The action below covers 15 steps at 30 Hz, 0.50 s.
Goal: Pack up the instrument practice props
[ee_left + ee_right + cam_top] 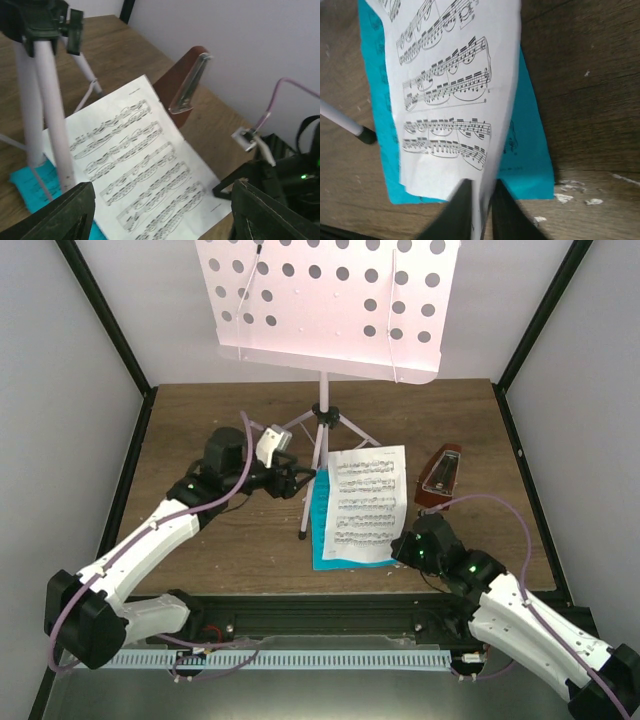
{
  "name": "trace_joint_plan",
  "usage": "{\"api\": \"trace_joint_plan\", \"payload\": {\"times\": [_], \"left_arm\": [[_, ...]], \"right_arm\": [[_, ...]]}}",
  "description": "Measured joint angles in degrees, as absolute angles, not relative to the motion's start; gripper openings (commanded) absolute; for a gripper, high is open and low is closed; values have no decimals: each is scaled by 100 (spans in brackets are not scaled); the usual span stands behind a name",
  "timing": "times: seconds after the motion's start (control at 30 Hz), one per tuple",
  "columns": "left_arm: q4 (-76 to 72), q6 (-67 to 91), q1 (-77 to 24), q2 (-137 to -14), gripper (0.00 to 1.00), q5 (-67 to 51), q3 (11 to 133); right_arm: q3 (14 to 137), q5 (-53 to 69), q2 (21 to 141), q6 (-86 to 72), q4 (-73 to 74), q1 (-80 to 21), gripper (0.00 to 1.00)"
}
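Note:
The pale pink music stand [330, 300] stands at the back on its tripod [322, 420]. A white music sheet [365, 502] lies over a cyan one [322, 535] in front of it. The brown metronome [438, 478] sits to the right of them. My right gripper [482, 210] is shut on the white sheet [450, 90] at its right edge, which is lifted off the cyan sheet [527, 155]. My left gripper [162, 220] is open beside a tripod leg [45, 100], facing the white sheet [135, 165] and the metronome [182, 90]; nothing is between its fingers.
A tripod foot [365, 135] rests on the wood beside the cyan sheet's left edge. Black frame posts and grey walls close in the wooden table [200, 420] at the sides and back. The right arm's cable [500, 505] loops near the metronome.

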<state>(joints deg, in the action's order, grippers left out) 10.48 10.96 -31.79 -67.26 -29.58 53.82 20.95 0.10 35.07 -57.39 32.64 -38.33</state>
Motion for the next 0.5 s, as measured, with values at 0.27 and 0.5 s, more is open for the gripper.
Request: {"api": "trace_joint_plan", "payload": {"times": [0.27, 0.5], "left_arm": [[552, 1546, -3267, -6873, 79, -3076, 5024], [311, 1745, -3267, -7428, 80, -2722, 5081]], "right_arm": [[2010, 318, 3450, -5378, 3258, -3826, 95], [2025, 416, 3461, -5155, 2722, -3826, 100]]}}
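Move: The right hand, shut on the white music sheet's near right edge, has the middle of the blue sheet beneath about 9 cm ahead, 12 cm left and 5 cm lower; the white sheet's middle is some 12 cm ahead and 8 cm left, and the metronome about 18 cm ahead and 11 cm right. From the left hand the white sheet's middle lies some 16 cm right, 4 cm ahead and 20 cm below; the stand's near leg is about 6 cm ahead and 2 cm right. Letting go of the white sheet's near right edge, the right fingers spread from shut to fully wide; that hand eases about a centimetre back and down, then lifts some 2 cm while drifting about 2 cm left over the paper. The left hand, empty and still open, sinks about 5 cm towards the sheets and reaches some 2 cm forward beside the stand's leg, tipping slightly downward. ##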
